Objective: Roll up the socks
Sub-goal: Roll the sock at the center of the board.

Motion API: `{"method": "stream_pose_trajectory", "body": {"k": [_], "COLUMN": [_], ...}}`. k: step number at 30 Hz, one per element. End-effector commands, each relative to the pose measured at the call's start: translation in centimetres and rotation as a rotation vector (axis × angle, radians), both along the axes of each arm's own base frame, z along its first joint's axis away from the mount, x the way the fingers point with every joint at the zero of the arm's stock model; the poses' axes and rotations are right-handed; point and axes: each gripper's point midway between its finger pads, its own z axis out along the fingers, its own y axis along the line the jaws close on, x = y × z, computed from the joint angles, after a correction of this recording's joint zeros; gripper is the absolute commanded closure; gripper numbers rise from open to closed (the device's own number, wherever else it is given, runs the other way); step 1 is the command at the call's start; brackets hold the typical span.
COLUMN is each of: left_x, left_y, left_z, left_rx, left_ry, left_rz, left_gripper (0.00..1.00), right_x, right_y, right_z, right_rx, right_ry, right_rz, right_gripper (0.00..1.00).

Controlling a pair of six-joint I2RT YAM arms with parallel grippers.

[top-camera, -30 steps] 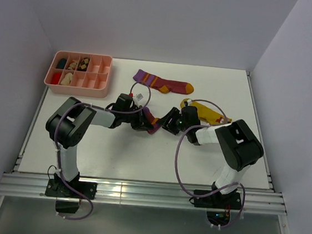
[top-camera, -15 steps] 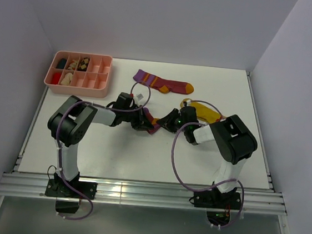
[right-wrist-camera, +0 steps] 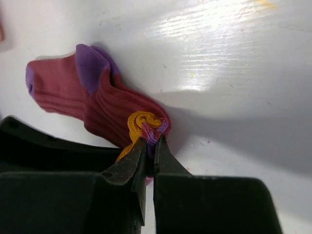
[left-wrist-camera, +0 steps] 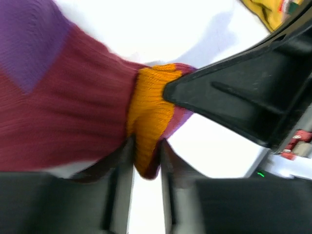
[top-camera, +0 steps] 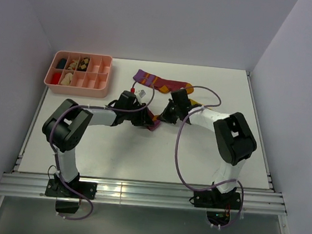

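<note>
A maroon sock (top-camera: 154,122) with purple cuff (right-wrist-camera: 90,68) and orange toe lies mid-table between both grippers. Its toe end (right-wrist-camera: 143,123) is wound into a small roll. My left gripper (top-camera: 146,120) is shut on the orange toe (left-wrist-camera: 146,146). My right gripper (top-camera: 162,116) is shut on the rolled end, fingertips (right-wrist-camera: 138,151) pinching it from the opposite side. A second maroon sock (top-camera: 158,82) lies flat at the back. The mustard-yellow sock (left-wrist-camera: 265,12) shows only as a corner in the left wrist view; my right arm covers it from above. The diamond-check sock is out of view.
A pink compartment tray (top-camera: 75,90) with small items stands at the back left. White walls close in the table on the left, back and right. The left gripper's black body (right-wrist-camera: 48,141) sits right beside my right fingers.
My right arm has swung back and left, now lying over the mustard sock, and its gripper has closed in on the sock's rolled end. The left gripper has barely moved.
</note>
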Motion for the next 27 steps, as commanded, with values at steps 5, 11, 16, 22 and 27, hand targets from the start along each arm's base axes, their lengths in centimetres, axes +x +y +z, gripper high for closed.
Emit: {"method": "stream_pose_trajectory", "body": {"k": [5,11,16,22,27], "left_x": [1.4,1.3,1.2,0.8,0.6], "left_y": [1.2,-0.1,-1.1,-3.2,-3.6], "left_z": [3.1,5.9,6.8,5.6,4.4], "left_rx": [0.2,0.222,0.206,0.245,0.287], "left_ry": [-0.302,-0.509,-0.583,-0.63,-0.65], "left_rz": [0.057,0.066,0.063,-0.004,-0.029], "left_gripper": [0.51,0.45,0.45,0.45,0.45], "right_x": [-0.5,-1.4,-1.8,-1.9,-2.0], "right_y": [-2.9,-3.0,-3.1,-3.1,-3.0], "right_z": [0.6,-0.6,-1.5,-1.8,-2.0], "right_rx": [-0.323,-0.363,-0.394,-0.409,-0.402], "right_ry": [0.128,0.219,0.258,0.279,0.288], "right_rz": [-0.003,0.021,0.03,0.037,0.042], "right_gripper": [1.0,1.0,1.0,1.0,1.0]}}
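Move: The rolled end of the centre sock sits between the hands: some 2 cm ahead and 2 cm right of the left hand, whose loosening fingers are still at its near edge, and about 1 cm back and 2 cm left of the right hand, which already pinches it. The sock's purple heel is roughly 5 cm ahead and 1 cm left of the left hand. From that hand the striped sock lies about 18 cm ahead, 3 cm right; the yellow sock 8 cm ahead, 23 cm right. Up first for both: the left fingers open to about half and come free of the sock's near edge, rising some 4 to 5 cm while swinging to point more forward (about 35 degrees), then easing right and part-way down over the rolled end. The right hand keeps its pinch, lifts the roll about 2 cm, then takes it down and about 2 cm right, tipping its fingers steeper, and holds there. ##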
